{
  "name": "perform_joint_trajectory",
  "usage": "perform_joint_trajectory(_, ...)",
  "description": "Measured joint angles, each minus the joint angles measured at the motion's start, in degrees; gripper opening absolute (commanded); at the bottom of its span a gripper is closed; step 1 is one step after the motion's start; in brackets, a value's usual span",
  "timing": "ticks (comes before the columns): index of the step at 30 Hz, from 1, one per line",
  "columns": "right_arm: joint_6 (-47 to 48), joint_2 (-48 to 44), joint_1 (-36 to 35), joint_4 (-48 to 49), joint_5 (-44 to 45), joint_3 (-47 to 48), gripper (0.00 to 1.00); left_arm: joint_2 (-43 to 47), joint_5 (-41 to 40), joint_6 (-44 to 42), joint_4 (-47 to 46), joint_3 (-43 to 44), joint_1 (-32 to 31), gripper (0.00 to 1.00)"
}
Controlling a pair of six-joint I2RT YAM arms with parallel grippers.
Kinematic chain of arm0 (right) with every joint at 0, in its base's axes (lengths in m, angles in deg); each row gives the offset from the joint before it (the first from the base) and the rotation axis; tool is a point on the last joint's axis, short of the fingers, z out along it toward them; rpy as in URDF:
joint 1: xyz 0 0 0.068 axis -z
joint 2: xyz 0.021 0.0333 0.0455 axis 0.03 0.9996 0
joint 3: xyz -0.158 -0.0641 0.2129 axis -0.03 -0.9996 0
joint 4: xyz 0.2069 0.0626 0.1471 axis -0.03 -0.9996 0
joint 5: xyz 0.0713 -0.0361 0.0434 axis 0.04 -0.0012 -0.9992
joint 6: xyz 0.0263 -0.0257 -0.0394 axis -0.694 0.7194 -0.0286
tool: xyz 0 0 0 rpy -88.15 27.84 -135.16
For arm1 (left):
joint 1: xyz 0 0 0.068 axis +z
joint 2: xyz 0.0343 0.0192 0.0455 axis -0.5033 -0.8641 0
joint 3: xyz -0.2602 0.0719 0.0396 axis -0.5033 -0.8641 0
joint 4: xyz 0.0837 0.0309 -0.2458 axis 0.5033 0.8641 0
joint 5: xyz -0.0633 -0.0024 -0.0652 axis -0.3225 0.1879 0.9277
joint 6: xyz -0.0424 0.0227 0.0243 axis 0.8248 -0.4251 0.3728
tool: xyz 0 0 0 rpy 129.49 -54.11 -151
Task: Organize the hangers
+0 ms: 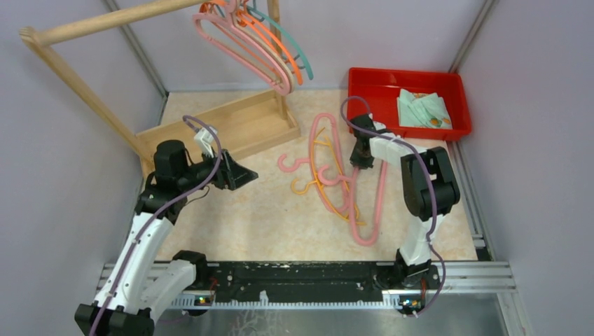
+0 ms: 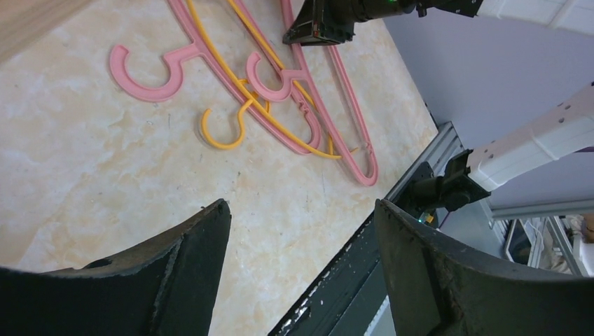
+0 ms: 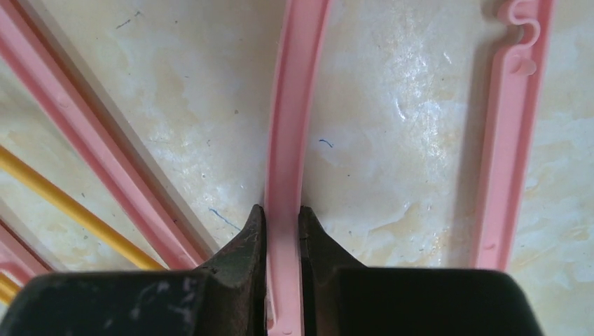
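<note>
Pink (image 1: 242,49), orange (image 1: 277,42) and teal (image 1: 300,56) hangers hang on the wooden rack's pole (image 1: 105,21). On the table, pink hangers (image 1: 378,203) and a yellow one (image 1: 319,185) lie tangled. My right gripper (image 1: 361,161) is down in this pile. Its wrist view shows the gripper (image 3: 282,217) shut on a pink hanger's bar (image 3: 298,105), with another pink bar (image 3: 511,140) to the right and a yellow one (image 3: 63,203) to the left. My left gripper (image 1: 245,175) hovers left of the pile. In its own view the gripper (image 2: 301,210) is open and empty, with the pile (image 2: 210,56) ahead.
A red bin (image 1: 364,84) holding a folded cloth (image 1: 424,108) sits at the back right. The rack's wooden base (image 1: 224,126) lies at the back left. A black rail (image 1: 301,276) runs along the near edge, and grey walls close in both sides.
</note>
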Motion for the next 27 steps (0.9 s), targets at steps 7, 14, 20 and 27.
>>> perform_joint_trajectory(7,-2.16,-5.29,0.00,-1.90,-4.04,-0.42,0.00,0.04,3.26,1.25,-4.83,-4.42,-0.39,0.81)
perform_joint_trajectory(14,-7.19,-15.72,0.00,-4.44,-9.64,5.11,0.00,-1.95,6.08,5.11,-14.43,-6.14,-4.46,0.82)
perform_joint_trajectory(20,-12.33,-15.13,-0.55,1.14,-12.44,10.78,0.00,-5.05,5.11,7.34,-22.32,-6.10,-10.49,0.83)
perform_joint_trajectory(27,-16.83,-10.75,-2.75,3.78,-14.64,14.36,0.00,-10.19,-0.15,7.78,-27.19,-5.73,-19.63,0.83)
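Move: The right hand already pinches the top pink hanger flat on the table; the open left gripper it is headed for is some 31 cm to its left, 15 cm nearer the base and 23 cm higher. The yellow hanger's middle is about 7 cm left of the right hand and 4 cm back, the other pink hanger 9 cm left and 1 cm ahead, both at table level. From the left hand, the held hanger's middle lies roughly 12 cm ahead, 32 cm right and 24 cm below. Keeping its pinch on the pink hanger's bar, the right hand lifts it almost straight up at first, then swings it left and somewhat forward over the two hangers still lying there, ending about 19 cm higher and 10 cm further left, with the wrist rolling so the fingers swing from pointing down towards the left and forward. Meanwhile the left hand, fingers staying wide open, dips slightly and then travels some 10 cm to the right towards the raised hanger at nearly the same height, easing a little back and turning clockwise just under 20 degrees, without touching it yet. ##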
